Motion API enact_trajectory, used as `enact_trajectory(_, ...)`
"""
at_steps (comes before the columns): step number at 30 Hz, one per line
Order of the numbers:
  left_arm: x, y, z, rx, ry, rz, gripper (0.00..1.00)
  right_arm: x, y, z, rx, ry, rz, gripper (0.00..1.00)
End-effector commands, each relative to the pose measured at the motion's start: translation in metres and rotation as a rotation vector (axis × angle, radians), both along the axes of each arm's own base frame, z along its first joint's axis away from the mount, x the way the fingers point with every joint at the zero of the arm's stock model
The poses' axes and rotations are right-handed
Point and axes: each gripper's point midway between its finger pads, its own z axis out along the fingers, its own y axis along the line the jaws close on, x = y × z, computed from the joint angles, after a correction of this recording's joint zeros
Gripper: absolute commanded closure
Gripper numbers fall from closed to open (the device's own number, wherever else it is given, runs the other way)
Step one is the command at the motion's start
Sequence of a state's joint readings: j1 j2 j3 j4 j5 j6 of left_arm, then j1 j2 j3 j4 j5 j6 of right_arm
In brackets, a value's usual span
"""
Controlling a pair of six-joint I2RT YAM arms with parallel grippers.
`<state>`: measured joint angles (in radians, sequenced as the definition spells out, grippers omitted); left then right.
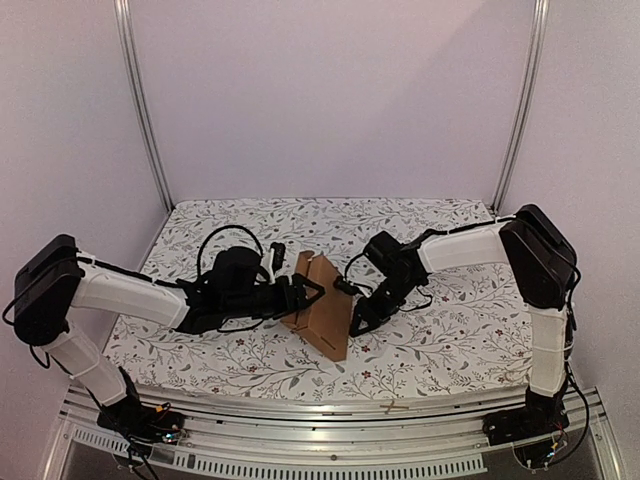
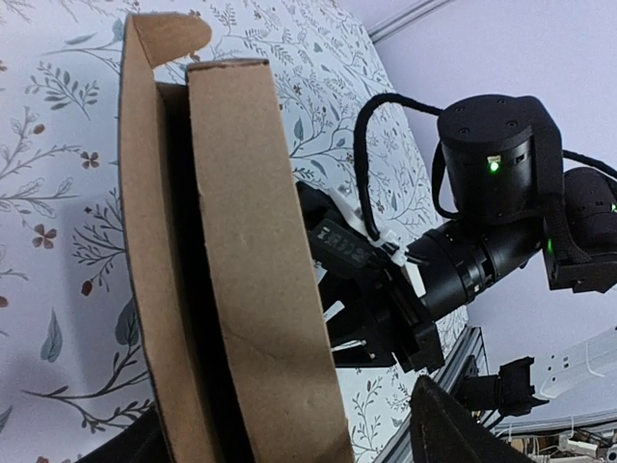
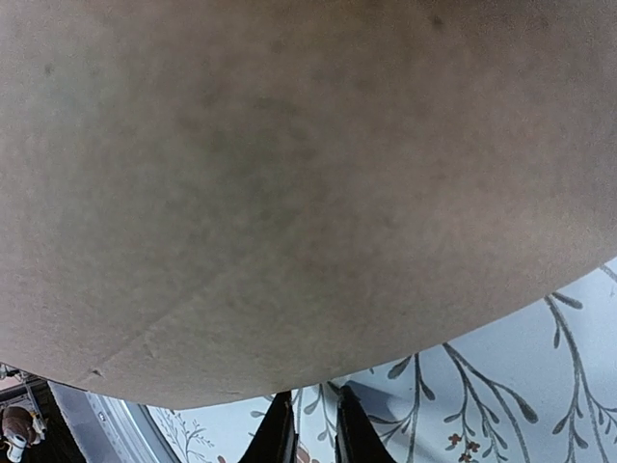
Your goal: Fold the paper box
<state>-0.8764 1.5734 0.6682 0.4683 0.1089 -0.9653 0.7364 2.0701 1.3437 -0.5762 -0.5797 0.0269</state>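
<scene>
The paper box [image 1: 322,300] is brown cardboard, partly folded, standing on edge on the middle of the table. In the left wrist view the paper box [image 2: 241,270] rises as two upright panels with a dark slot between them. My left gripper [image 1: 300,293] is open wide and straddles it; its right finger [image 2: 463,429] stands apart from the cardboard. My right gripper [image 1: 357,324] is at the box's right side, low near the table. In the right wrist view the cardboard [image 3: 289,174] fills most of the picture, and the fingers [image 3: 280,434] are almost shut with only tablecloth between them.
A floral tablecloth [image 1: 440,340] covers the table. Aluminium posts [image 1: 145,120] stand at the back corners, with plain walls behind. A metal rail [image 1: 330,415] runs along the near edge. The right arm's wrist [image 2: 492,183] looms just beyond the box.
</scene>
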Motion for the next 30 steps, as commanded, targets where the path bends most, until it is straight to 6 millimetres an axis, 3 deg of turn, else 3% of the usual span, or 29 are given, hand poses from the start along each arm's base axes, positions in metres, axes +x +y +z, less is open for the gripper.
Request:
enact_trajectory(1, -0.004, -0.013, 0.013, 0.099, -0.057, -0.016, 0.27, -0.004, 0.009, 0.014, 0.09, 0.036, -0.006, 0.85)
enact_trajectory(7, -0.002, -0.002, -0.009, 0.406, 0.067, 0.039, 0.36, -0.006, 0.011, 0.02, 0.114, 0.053, -0.01, 0.84)
enact_trajectory(12, -0.008, -0.013, -0.016, 0.473, 0.119, -0.02, 0.58, -0.003, 0.009, 0.026, 0.124, 0.049, -0.021, 0.83)
enact_trajectory(15, -0.007, -0.014, -0.011, 0.515, 0.115, -0.043, 0.66, 0.0, 0.0, 0.034, 0.129, 0.064, -0.042, 0.82)
enact_trajectory(18, -0.008, -0.02, 0.005, 0.523, 0.061, -0.099, 0.67, -0.006, -0.024, 0.041, 0.094, 0.084, -0.023, 0.8)
enact_trajectory(21, -0.011, -0.028, 0.028, 0.527, -0.013, -0.193, 0.67, -0.003, -0.051, 0.074, 0.125, 0.0, 0.026, 0.77)
enact_trajectory(26, -0.03, -0.032, 0.053, 0.603, -0.114, -0.429, 0.66, 0.0, -0.085, 0.152, 0.223, -0.219, 0.145, 0.69)
enact_trajectory(30, -0.05, -0.022, 0.052, 0.786, -0.213, -0.62, 0.65, -0.003, -0.103, 0.177, 0.241, -0.4, 0.276, 0.62)
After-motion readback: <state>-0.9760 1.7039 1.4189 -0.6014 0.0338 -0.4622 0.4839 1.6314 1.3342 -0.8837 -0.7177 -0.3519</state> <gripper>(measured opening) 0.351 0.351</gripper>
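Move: Already between the open left fingers is the upper long edge of the paper box, which stands tilted on its side; the box's middle lies about 5 cm below the left hand and some 3 cm to its right, level fore and aft. The box's loose end flap sticks out roughly 7 cm ahead of that hand and 2 cm to the left. From the right hand, low beside the box's broad face, the box's middle is about 6 cm left, 2 cm ahead and 5 cm up. Closing on the box's narrow side, the left fingers pinch it while the hand tips some 30 degrees to point more steeply down; the hand then rises about 5 cm overall, drifting 3 cm right, and turns clockwise. The right hand nearly stays beside the box at first, then swings away fast, about 15 cm up and 9 cm right, its fingers parting a little. ##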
